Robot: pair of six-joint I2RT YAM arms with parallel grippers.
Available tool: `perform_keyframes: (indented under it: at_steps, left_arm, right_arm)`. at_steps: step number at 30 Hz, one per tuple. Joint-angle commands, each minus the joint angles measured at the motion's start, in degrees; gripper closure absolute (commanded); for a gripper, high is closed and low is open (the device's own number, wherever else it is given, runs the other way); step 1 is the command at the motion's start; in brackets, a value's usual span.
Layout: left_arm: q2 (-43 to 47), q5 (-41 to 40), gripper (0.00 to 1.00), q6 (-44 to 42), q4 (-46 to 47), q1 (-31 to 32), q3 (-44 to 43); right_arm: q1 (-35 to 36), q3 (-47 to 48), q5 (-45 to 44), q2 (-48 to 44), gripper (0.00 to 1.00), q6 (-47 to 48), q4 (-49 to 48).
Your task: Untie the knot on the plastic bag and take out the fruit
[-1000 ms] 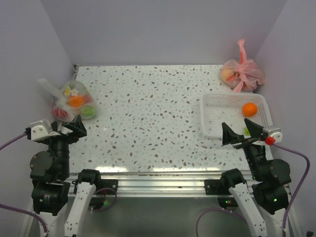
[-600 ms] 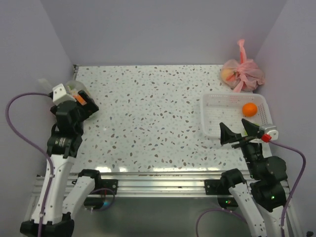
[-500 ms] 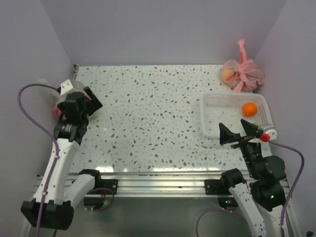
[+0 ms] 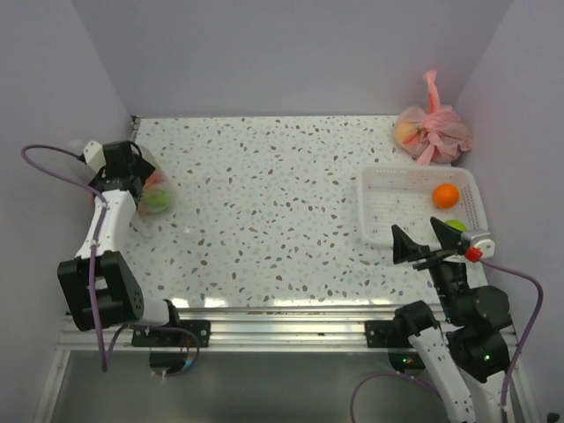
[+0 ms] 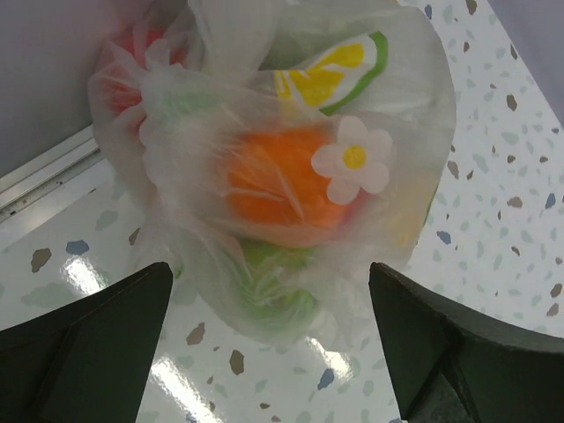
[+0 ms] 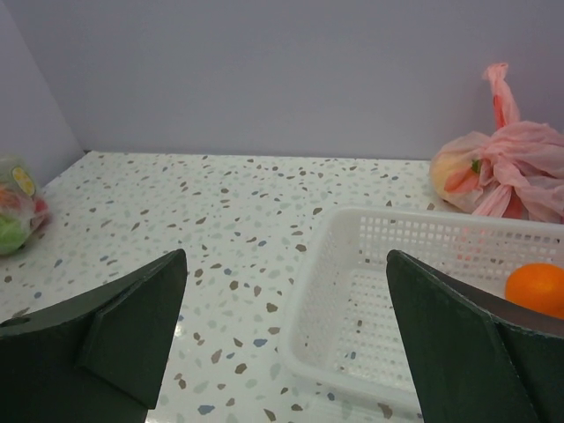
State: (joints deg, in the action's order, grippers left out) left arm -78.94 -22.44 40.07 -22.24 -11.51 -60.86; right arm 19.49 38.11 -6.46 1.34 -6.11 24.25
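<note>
The clear plastic bag point(image 4: 157, 196) with flower prints lies at the far left by the wall. My left gripper point(image 4: 123, 174) hangs over it, open. In the left wrist view the bag point(image 5: 264, 141) fills the upper frame. Through it show fruit: an orange one point(image 5: 282, 185), a green one point(image 5: 278, 286) and a red one point(image 5: 132, 53). The plastic gathers toward the top edge point(image 5: 231, 31); I cannot make out the knot. The left gripper point(image 5: 273, 352) has its fingers apart on either side of the bag's near end, not touching it. My right gripper point(image 4: 427, 242) is open and empty at the near edge of the white basket.
The white basket point(image 4: 379, 207) at the right holds an orange point(image 4: 445, 195) and something green point(image 4: 456, 226); it also shows in the right wrist view point(image 6: 352, 291). A tied pink bag point(image 4: 432, 132) of fruit sits in the far right corner. Walls close in left, back and right.
My left arm has come down and turned at the far left, and its gripper now hangs over the clear bag. My right gripper has shifted slightly.
</note>
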Motion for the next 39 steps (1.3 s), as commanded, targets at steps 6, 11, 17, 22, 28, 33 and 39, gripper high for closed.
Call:
perform_keyframes:
  at_steps: [6, 11, 17, 22, 28, 33, 39]
  left_arm:
    - [-8.5, -0.4, 0.00, 9.0, 6.9, -4.4, -4.3]
    - [-11.8, -0.3, 0.02, 9.3, 7.7, -4.5, -3.7]
    - [-10.0, 2.8, 0.29, 4.0, 14.1, -4.4, 1.5]
    - [-10.5, 8.4, 0.73, -1.2, 16.8, -4.3, 3.8]
    - [-6.9, 11.9, 1.00, -6.2, 17.0, 1.3, 3.6]
    - [-2.9, 9.8, 1.00, -9.2, 13.8, 10.9, 1.4]
    - [1.4, 9.2, 1.00, -8.5, 10.9, 20.9, 1.7]
  right_arm:
    - [0.5, -1.3, -0.3, -0.7, 0.01, 1.2, 0.0]
    - [0.6, -1.4, -0.4, -0.7, 0.01, 1.3, 0.2]
    - [0.6, -1.6, 0.0, -0.7, 0.01, 1.2, -0.3]
    - [0.5, -1.5, 0.3, -0.7, 0.01, 1.1, -0.3]
    - [0.6, -0.9, 1.4, -0.3, 0.01, 1.4, -0.2]
    - [0.5, 2.4, 5.0, 3.3, 0.01, 1.8, -0.1]
    - [0.6, 8.8, 10.3, 14.5, 0.01, 1.8, 1.8]
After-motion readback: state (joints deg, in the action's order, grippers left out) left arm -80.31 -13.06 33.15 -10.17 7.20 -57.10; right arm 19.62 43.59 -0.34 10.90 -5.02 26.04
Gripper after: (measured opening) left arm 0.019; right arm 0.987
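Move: The bag of fruit lies close below the left hand, its middle about 6 cm ahead, 4 cm to the left and 11 cm down. The green fruit inside is some 2 cm ahead of that hand, straight below otherwise, and the red fruit about 2 cm ahead and 12 cm to its left, both roughly 13 cm down. From the right hand the bag is far off, some 28 cm ahead, 68 cm to the left and 27 cm lower. Left hand dips 6 cm forward-left, pinches the bag's film shut, then drags right 15 cm or more, turning clockwise. ##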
